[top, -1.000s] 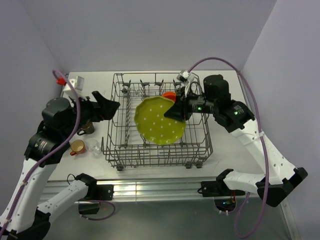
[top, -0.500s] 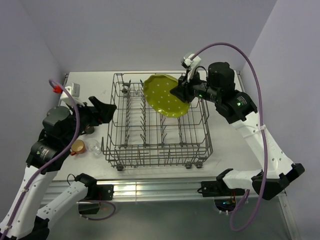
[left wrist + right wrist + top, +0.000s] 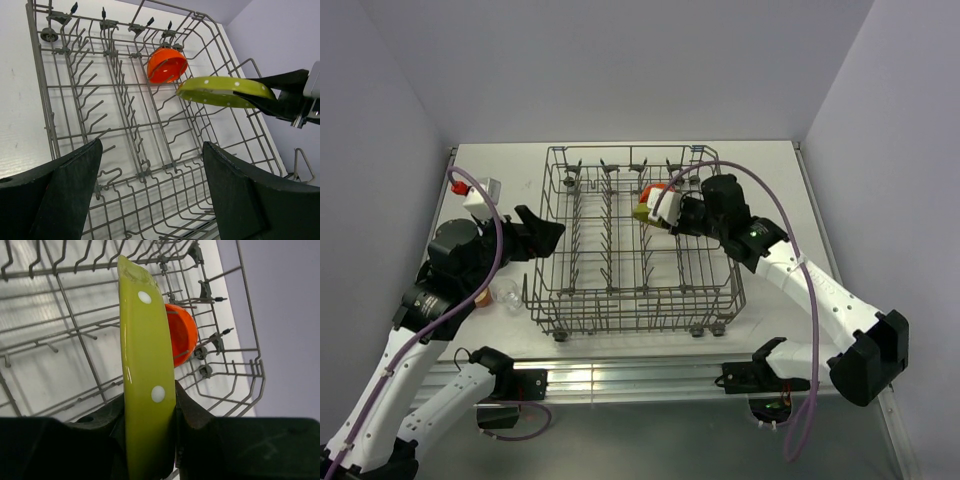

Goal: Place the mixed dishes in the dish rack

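Observation:
The dish rack point(image 3: 620, 290) is a grey wire basket in the middle of the table. An orange bowl point(image 3: 658, 189) stands on edge among its back tines. My right gripper point(image 3: 150, 407) is shut on the rim of the yellow-green dotted plate point(image 3: 145, 350) and holds it edge-on over the rack's right half, just in front of the bowl point(image 3: 184, 335). In the left wrist view the plate point(image 3: 222, 91) hangs above the wire floor. My left gripper point(image 3: 150, 150) stands open and empty at the rack's left wall point(image 3: 533, 285).
A clear glass point(image 3: 507, 293) and a small orange cup point(image 3: 480, 296), partly hidden under my left arm, sit on the table left of the rack. The rack's upright tines point(image 3: 95, 107) fill its left and middle rows.
The right arm already held the plate above the rack, swung it toward the back, and now holds it edge-on and lower beside the orange bowl. The left arm shifted slightly.

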Motion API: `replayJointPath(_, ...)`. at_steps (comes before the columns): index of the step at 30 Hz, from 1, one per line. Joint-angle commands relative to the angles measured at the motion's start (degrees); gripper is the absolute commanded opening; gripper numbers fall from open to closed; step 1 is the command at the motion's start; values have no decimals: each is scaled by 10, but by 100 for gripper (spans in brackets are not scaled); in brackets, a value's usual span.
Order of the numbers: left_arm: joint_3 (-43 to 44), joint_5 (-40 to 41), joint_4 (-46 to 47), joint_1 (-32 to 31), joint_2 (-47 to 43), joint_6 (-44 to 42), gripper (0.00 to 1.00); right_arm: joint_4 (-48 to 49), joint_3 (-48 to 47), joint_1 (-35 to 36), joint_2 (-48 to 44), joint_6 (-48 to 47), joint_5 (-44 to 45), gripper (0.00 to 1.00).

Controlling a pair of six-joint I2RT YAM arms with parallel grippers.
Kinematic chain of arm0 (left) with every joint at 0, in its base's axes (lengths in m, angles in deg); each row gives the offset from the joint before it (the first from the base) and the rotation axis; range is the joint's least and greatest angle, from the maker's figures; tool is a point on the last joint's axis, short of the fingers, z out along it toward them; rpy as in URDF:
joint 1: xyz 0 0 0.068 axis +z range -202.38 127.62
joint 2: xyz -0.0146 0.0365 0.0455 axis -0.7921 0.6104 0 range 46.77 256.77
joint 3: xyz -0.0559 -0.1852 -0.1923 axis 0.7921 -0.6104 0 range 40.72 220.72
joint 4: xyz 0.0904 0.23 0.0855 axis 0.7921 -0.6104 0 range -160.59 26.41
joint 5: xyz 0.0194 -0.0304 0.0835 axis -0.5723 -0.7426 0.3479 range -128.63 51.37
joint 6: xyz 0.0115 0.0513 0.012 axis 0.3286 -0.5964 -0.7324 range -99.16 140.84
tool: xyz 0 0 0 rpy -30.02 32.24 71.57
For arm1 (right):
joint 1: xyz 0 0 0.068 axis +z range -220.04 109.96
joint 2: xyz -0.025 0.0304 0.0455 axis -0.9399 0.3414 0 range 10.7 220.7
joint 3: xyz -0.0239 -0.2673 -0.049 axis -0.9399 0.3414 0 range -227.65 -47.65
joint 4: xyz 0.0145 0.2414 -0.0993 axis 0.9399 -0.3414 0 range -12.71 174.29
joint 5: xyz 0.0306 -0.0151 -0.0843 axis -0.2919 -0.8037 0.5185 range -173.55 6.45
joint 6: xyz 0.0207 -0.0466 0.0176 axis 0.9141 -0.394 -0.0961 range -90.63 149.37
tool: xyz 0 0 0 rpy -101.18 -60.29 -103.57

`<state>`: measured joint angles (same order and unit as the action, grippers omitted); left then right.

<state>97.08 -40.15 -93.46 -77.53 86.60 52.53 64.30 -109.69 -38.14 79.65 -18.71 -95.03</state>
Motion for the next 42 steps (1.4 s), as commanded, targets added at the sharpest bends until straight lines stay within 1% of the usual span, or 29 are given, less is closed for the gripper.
replayJointPath(1, -5, -16, 32, 0, -8, -22, 88, 138, -1, 12, -51, -133, 6, 0)
replayJointPath(6, -16, -19, 33, 0, -11, -28, 88, 105, -2, 30, -31, -190, 35, 0)
replayJointPath(8, -20, -14, 32, 1, -12, -30, 88, 83, -2, 34, -23, -209, 47, 0)
replayJointPath(11, -22, -3, 29, 0, -13, -37, 88, 45, -14, 30, -2, -223, 43, 0)
replayJointPath(12, -22, 1, 28, 0, -13, -41, 88, 21, -21, 30, 6, -228, 45, 0)
replayJointPath(16, -25, 6, 25, 1, -10, -48, 88, -28, -56, 29, 25, -230, 16, 0)
replayJointPath(19, -34, 12, 28, 0, -12, -46, 88, -53, -62, 29, 32, -233, 9, 0)
replayJointPath(23, -45, 2, 37, 1, -17, -37, 88, -79, -76, 25, 59, -240, 5, 0)
replayJointPath(27, -46, -9, 41, 0, -21, -29, 88, -92, -94, 17, 92, -247, -23, 0)
replayJointPath(33, -43, 5, 31, 1, -27, -33, 88, -157, -179, 4, 175, -251, -57, 0)
replayJointPath(37, -44, 10, 25, 0, -27, -33, 88, -192, -231, -9, 218, -235, -106, 0)
replayJointPath(38, -46, 12, 24, 1, -27, -32, 88, -206, -242, -13, 225, -231, -114, 1)
replayJointPath(42, -49, -4, 25, 0, -23, -29, 88, -259, -307, -26, 270, -216, -124, 12)
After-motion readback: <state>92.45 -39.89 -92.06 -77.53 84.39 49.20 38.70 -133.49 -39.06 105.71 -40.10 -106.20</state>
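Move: Over the right half of the rack, the right hand holds the green plate; the tine slots it is being taken to lie about 3 cm ahead, 5 cm to the left and some 15 cm below. The red bowl sits about 9 cm ahead, 3 cm left and 14 cm down, and the rack's right rim runs level with the hand, about 14 cm to its right. From the left hand the slots are roughly 5 cm ahead, 20 cm right and 22 cm below. Lowering the plate, the right hand first sinks almost straight down about 5 cm, easing back a centimetre, then slides roughly 3 cm each forward and left over the tines on the near side of the bowl. The wrist turns some 30 degrees meanwhile, swinging the fingers counter-clockwise to point left and steeper down; the grip on the plate stays. The open, empty left hand sinks about 2 cm. ##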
